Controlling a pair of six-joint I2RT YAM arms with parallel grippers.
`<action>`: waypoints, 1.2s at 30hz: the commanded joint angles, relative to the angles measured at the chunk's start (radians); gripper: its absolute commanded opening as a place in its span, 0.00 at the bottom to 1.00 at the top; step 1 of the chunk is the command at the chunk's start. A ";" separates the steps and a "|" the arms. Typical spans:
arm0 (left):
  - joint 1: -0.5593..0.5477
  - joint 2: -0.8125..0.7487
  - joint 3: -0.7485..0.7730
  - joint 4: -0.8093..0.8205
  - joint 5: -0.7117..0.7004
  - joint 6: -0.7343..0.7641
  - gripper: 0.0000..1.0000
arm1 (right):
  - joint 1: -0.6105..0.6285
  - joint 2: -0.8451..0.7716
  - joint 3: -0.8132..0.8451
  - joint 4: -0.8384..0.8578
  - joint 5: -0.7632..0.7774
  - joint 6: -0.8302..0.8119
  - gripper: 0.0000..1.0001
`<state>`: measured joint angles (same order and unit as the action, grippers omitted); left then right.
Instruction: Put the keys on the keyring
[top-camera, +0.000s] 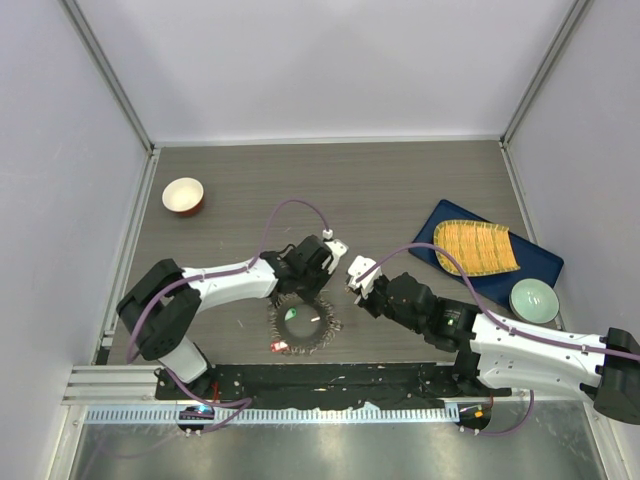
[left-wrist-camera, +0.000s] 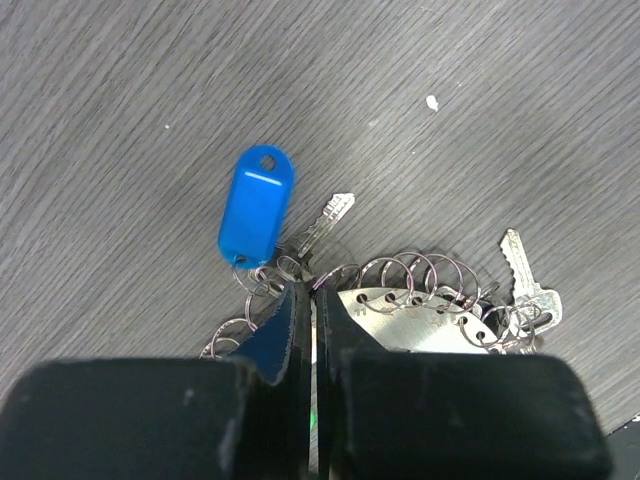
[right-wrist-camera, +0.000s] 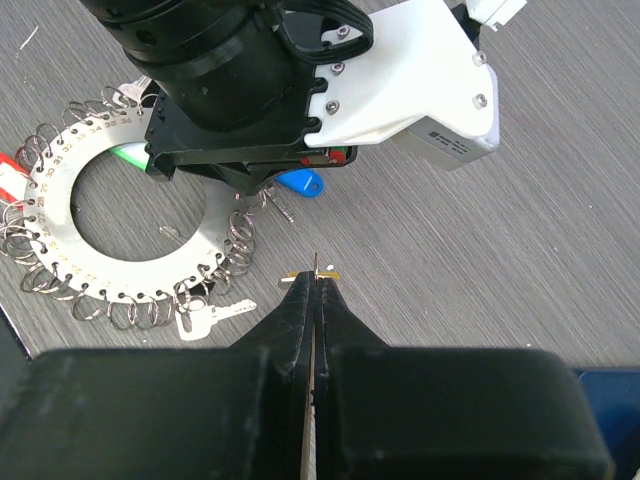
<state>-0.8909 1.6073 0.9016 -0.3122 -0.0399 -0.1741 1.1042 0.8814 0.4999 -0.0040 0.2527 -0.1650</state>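
Note:
The keyring (top-camera: 300, 322) is a flat grey ring with an open centre lying in front of the arms, its rim hung with small wire rings. My left gripper (left-wrist-camera: 312, 290) is shut, and its tips meet at the small rings on the keyring's edge (left-wrist-camera: 420, 315). Whether a ring is pinched does not show. A blue-tagged key (left-wrist-camera: 256, 205) lies just beyond the tips, and another silver key (left-wrist-camera: 525, 280) hangs at the rim. My right gripper (right-wrist-camera: 315, 272) hovers right of the keyring (right-wrist-camera: 150, 275), shut on a thin key seen edge-on with a yellowish piece across the tips. A loose-hanging key (right-wrist-camera: 205, 315) sits at the near rim.
A red-and-white bowl (top-camera: 183, 196) stands at the back left. A blue tray (top-camera: 540, 262) with a yellow mat (top-camera: 480, 247) and a pale green bowl (top-camera: 533, 300) lie at the right. A red tag (top-camera: 280, 346) and a green tag (top-camera: 291, 314) show at the keyring.

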 joint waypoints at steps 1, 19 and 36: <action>-0.005 -0.042 0.019 0.001 0.021 0.008 0.00 | 0.005 -0.009 0.000 0.048 0.005 0.009 0.01; -0.069 -0.060 -0.056 0.078 -0.052 0.015 0.11 | 0.005 -0.001 -0.001 0.050 0.006 0.024 0.01; -0.089 -0.113 -0.021 0.073 -0.123 -0.027 0.38 | 0.005 -0.004 0.006 0.042 0.014 0.025 0.01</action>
<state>-0.9806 1.5200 0.8433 -0.2684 -0.1211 -0.1787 1.1042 0.8841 0.4950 -0.0044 0.2527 -0.1535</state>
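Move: With my left fingers shut on a small ring at the keyring's far-right rim, the keyring's middle lies about 5 cm back and 4 cm to the left, roughly 1 cm lower. The blue tag sits some 3 cm ahead and 1 cm right, a loose-hanging silver key 6 cm back and 4 cm right, the green tag 3 cm back and 6 cm left. From my right hand, the keyring's middle is about 10 cm left, 3 cm back and 13 cm below. I raise my left hand about 3 cm from the keyring's rim, still pinching the small ring at first, then bring it back down while drawing back towards my base some 2 cm. Low over the rim I open the fingers to roughly a third, let go, and start rising again by about 1 cm. My right hand stays put, holding the yellow-tagged key. ##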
